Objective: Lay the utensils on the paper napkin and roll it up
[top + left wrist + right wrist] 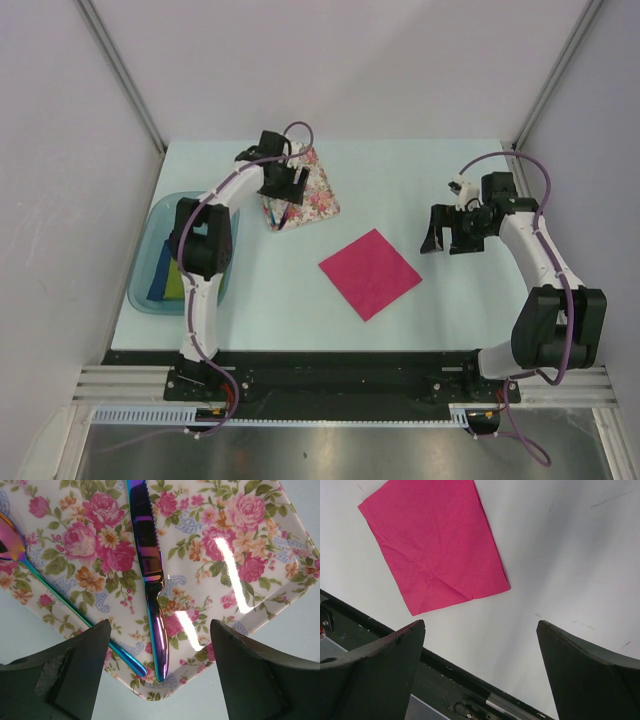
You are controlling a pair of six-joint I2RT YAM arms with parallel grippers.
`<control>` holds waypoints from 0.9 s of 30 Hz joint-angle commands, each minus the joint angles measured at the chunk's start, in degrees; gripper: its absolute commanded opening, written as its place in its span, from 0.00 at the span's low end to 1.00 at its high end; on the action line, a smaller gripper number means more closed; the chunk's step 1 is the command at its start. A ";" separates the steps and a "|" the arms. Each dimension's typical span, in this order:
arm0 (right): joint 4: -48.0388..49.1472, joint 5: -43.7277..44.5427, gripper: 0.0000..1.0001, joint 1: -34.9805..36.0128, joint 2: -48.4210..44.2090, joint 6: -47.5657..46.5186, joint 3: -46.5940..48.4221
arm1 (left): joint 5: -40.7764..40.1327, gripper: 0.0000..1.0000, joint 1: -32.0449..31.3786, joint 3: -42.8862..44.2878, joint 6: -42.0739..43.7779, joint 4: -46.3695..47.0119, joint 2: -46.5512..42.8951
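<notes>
The pink paper napkin (370, 272) lies flat at the table's middle and also shows in the right wrist view (432, 545). The two utensils lie side by side on a glossy floral square tray (240, 545): a purple-blue knife (150, 575) and a spoon (65, 600) whose bowl is at the left edge. In the top view they are mostly hidden under my left gripper (283, 180). That gripper (159, 630) is open above the handle ends and holds nothing. My right gripper (445, 235) is open and empty, to the right of the napkin, above bare table (480, 625).
A blue bin (142, 262) at the left edge holds a green roll (174, 278) and a blue roll (160, 278), partly under the left arm. The floral tray (318, 190) sits at the back left. The black front rail (445, 680) runs along the near edge.
</notes>
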 commanded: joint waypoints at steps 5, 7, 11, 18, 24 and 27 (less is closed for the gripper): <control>-0.64 -0.23 1.00 0.15 0.53 -1.17 1.92 | -1.88 0.78 -0.25 4.18 1.03 2.18 2.60; -0.99 -0.23 1.00 0.07 0.80 -1.34 2.09 | -1.71 0.76 -0.25 4.45 0.95 2.27 3.30; -1.26 -0.14 1.00 0.33 1.59 -1.43 2.71 | -1.10 0.70 -0.25 4.89 0.95 2.19 4.62; -1.35 0.12 1.00 0.77 2.99 -1.43 3.50 | -2.50 0.44 -0.25 5.68 1.04 1.75 6.12; -1.26 0.21 1.00 1.12 3.26 -1.43 3.59 | -2.42 0.34 -0.25 5.68 0.51 1.05 6.21; -1.52 0.21 1.00 1.47 3.96 -1.43 4.47 | -2.41 0.24 -0.25 5.77 0.24 1.04 6.20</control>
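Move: The knife lies on the floral tray under my left hand: its middle is roughly 3 cm ahead, level sideways and some 4 cm below, and its narrow neck sits a touch nearer. The spoon's middle is about 6 cm to the left of the knife's, level with it. The pink paper napkin is some 20 cm to my left hand's right and 17 cm back. From my right hand the knife is roughly 18 cm ahead and 34 cm to the left. I lower my left hand about 3 cm onto the knife's neck, easing forward some 1.5 cm as I go, its fingers straddling the handle side of the blade. They close steadily from nearly wide to about a quarter open, narrowing further after the sinking stops, until the tips stand close on either side of the neck. ##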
